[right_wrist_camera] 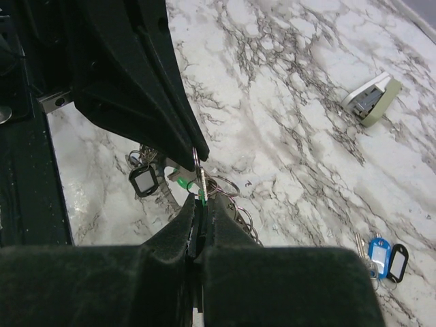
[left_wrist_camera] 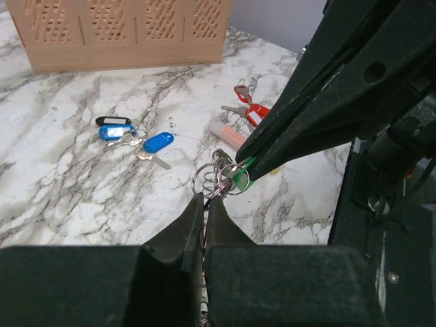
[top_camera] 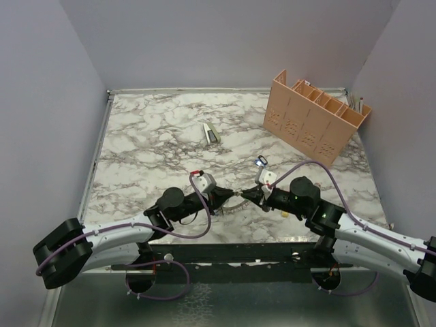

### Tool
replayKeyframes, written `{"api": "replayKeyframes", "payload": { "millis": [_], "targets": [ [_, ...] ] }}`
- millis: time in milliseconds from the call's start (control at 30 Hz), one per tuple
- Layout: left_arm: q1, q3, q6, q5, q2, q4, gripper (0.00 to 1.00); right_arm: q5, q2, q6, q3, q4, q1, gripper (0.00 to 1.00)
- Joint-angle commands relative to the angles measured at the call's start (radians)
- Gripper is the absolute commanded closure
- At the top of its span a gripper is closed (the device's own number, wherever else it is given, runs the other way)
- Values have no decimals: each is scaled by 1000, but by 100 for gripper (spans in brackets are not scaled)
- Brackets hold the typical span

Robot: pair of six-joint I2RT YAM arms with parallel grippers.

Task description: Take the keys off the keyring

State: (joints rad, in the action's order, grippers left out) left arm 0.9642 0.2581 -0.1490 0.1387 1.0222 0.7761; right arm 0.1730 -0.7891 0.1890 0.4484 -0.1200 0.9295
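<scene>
My two grippers meet tip to tip above the near middle of the table. The left gripper (top_camera: 226, 196) (left_wrist_camera: 206, 199) is shut on the keyring (left_wrist_camera: 216, 176), a bunch of grey metal coils that I see edge-on (right_wrist_camera: 195, 162) in the right wrist view. The right gripper (top_camera: 245, 196) (right_wrist_camera: 199, 202) is shut on the green-headed key (right_wrist_camera: 202, 195) (left_wrist_camera: 240, 178), which hangs at the ring. More keys with blue heads (left_wrist_camera: 158, 143) (right_wrist_camera: 378, 251) lie loose on the marble, apart from the ring.
A perforated tan crate (top_camera: 317, 116) stands at the back right. A small white and green object (top_camera: 212, 133) lies mid-table. Keys with red tags (left_wrist_camera: 252, 112) and a pale cylinder (left_wrist_camera: 228, 133) lie near the grippers. A black tag (right_wrist_camera: 142, 182) lies below the ring.
</scene>
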Motion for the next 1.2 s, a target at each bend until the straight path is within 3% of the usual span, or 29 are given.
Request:
{"api": "replayKeyframes", "payload": {
  "millis": [0, 333, 600, 767, 833, 933, 1033, 1167],
  "targets": [
    [1, -15, -155, -79, -46, 84, 100, 34, 8, 69, -40, -58, 0, 99],
    [1, -23, -268, -45, -80, 86, 100, 21, 2, 106, -73, -123, 1, 100],
    [1, -39, -60, -79, -128, 15, 100, 39, 67, 61, -67, -106, -1, 98],
    [1, 33, 115, -78, -126, -92, 100, 61, 6, -25, -19, -49, 1, 91],
    [1, 57, 155, -63, -116, -104, 100, 44, 3, -72, -26, -67, 0, 84],
    [1, 90, 209, -55, -109, -131, 100, -33, 34, -157, -40, -104, 0, 72],
    [1, 128, 229, -58, -109, -188, 100, -61, 90, -172, -34, -83, -1, 68],
    [0, 175, 221, -84, -130, -246, 100, -64, 187, -131, -162, -246, -1, 64]
  ]
}}
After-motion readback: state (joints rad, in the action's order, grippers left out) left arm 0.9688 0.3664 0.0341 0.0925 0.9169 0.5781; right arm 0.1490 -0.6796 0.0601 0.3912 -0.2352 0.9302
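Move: The keyring's small split rings, with the green tag, are pinched between the two sets of fingertips, about 1 cm to the left hand's right and 1 cm to the right hand's left, level with both. The big hoop hangs roughly 7 cm below. From the right hand, the loose blue and black tags lie some 22 cm ahead and 10 cm right, the pink-yellow tube 5 cm ahead and 17 cm right, both about 17 cm lower. The right fingers let go of the tagged small ring and part to about a third open, while the left keeps its pinch on the keyring. Both hands creep up at first and dip a little, then rise to about 3 to 4 cm higher; the left draws back slightly before easing forward, its wrist rocking some 10 degrees each way. ##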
